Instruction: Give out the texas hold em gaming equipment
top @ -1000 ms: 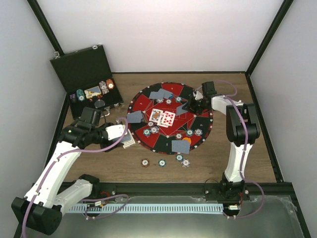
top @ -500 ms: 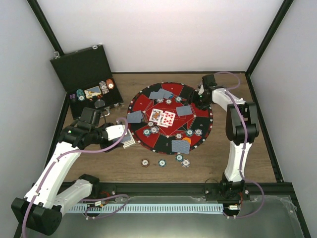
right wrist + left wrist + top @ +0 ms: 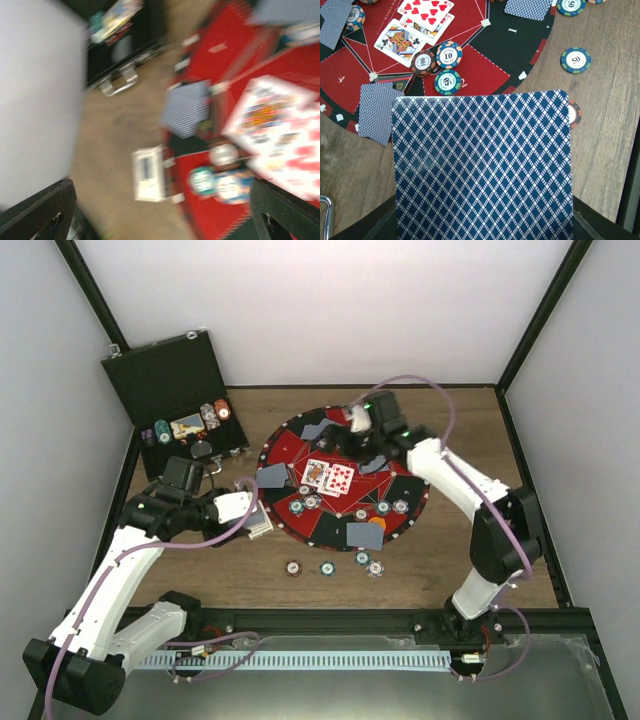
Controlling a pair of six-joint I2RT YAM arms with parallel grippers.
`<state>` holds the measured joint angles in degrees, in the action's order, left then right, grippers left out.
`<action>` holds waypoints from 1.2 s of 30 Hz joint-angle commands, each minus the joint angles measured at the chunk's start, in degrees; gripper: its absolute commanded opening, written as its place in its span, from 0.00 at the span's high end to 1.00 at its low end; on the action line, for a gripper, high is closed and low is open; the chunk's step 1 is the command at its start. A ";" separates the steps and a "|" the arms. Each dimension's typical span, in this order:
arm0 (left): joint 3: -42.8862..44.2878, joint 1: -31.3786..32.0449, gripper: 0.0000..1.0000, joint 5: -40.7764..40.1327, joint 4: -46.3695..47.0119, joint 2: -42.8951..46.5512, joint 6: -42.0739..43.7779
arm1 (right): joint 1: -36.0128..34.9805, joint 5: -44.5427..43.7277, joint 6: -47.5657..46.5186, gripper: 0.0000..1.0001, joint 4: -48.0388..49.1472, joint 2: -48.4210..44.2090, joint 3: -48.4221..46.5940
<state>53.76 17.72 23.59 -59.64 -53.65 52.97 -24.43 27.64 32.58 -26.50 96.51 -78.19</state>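
My left gripper (image 3: 255, 518) is shut on a stack of blue-backed playing cards (image 3: 482, 165) at the left rim of the round mat (image 3: 290, 455). That stack fills the lower left wrist view and hides the fingers. My right gripper (image 3: 358, 420) hovers over the mat's far part, open with nothing between its fingers (image 3: 45, 212). Three face-up cards (image 3: 328, 476) lie at the mat's centre, with face-down cards (image 3: 372, 464) around them. Chips (image 3: 449, 54) lie on the mat, and four more chips (image 3: 327, 568) lie on the wood.
The black case (image 3: 165, 375) stands open at the back left with chips and a deck inside. Black frame posts and white walls close in the table. The right wrist view is blurred and shows the mat's left edge (image 3: 200, 150) and bare wood (image 3: 115, 125).
The right arm swung left from the mat's right side to its far part. Its jaws opened, leaving a face-down card on the mat. The left arm has not moved.
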 commanded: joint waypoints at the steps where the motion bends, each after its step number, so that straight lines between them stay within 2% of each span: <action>1: 0.03 0.21 0.80 1.72 1.10 0.57 0.64 | -9.58 13.36 9.65 0.03 11.99 -2.75 3.36; 4: -0.12 0.19 0.80 1.78 1.10 0.59 0.64 | -14.07 16.38 12.83 0.03 16.88 -2.71 5.23; 14: -0.11 0.21 0.81 2.16 1.28 0.74 0.51 | -22.87 18.35 15.61 0.11 21.47 0.26 5.97; 24: 0.12 0.21 0.80 2.11 1.01 0.99 0.47 | -26.22 20.27 18.20 0.23 24.96 5.46 4.46; 36: 0.11 0.19 0.80 1.82 1.01 0.83 0.60 | -26.64 23.95 21.36 0.27 30.73 8.97 5.02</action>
<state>53.76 17.72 24.12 -59.27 -53.49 52.97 -50.50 49.12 52.64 1.26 104.07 -71.99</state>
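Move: The deck of cards, which the left hand holds between its fingers, lies some 18 cm back and 20 cm left of the empty right hand, at about its height. Some 15 cm below the right hand, the face-up cards lie about 8 cm back and 3 cm left of it, and the chip cluster 14 cm back and 8 cm left. The card box is on the table beneath the deck, about 20 cm back and 19 cm left of the right hand. The deck's middle is about 2 cm ahead and 2 cm right of the left hand. One right finger ends laid over the patterned back of the deck, seemingly just touching it, the other beyond the deck's edge on its face side. To get there the right hand swings about 18 cm back and 19 cm left, fast then easing, arching some 3 cm up and down again, turning roughly 30 degrees counter-clockwise as its wide-open fingers partly close. The left hand keeps holding the deck still. ##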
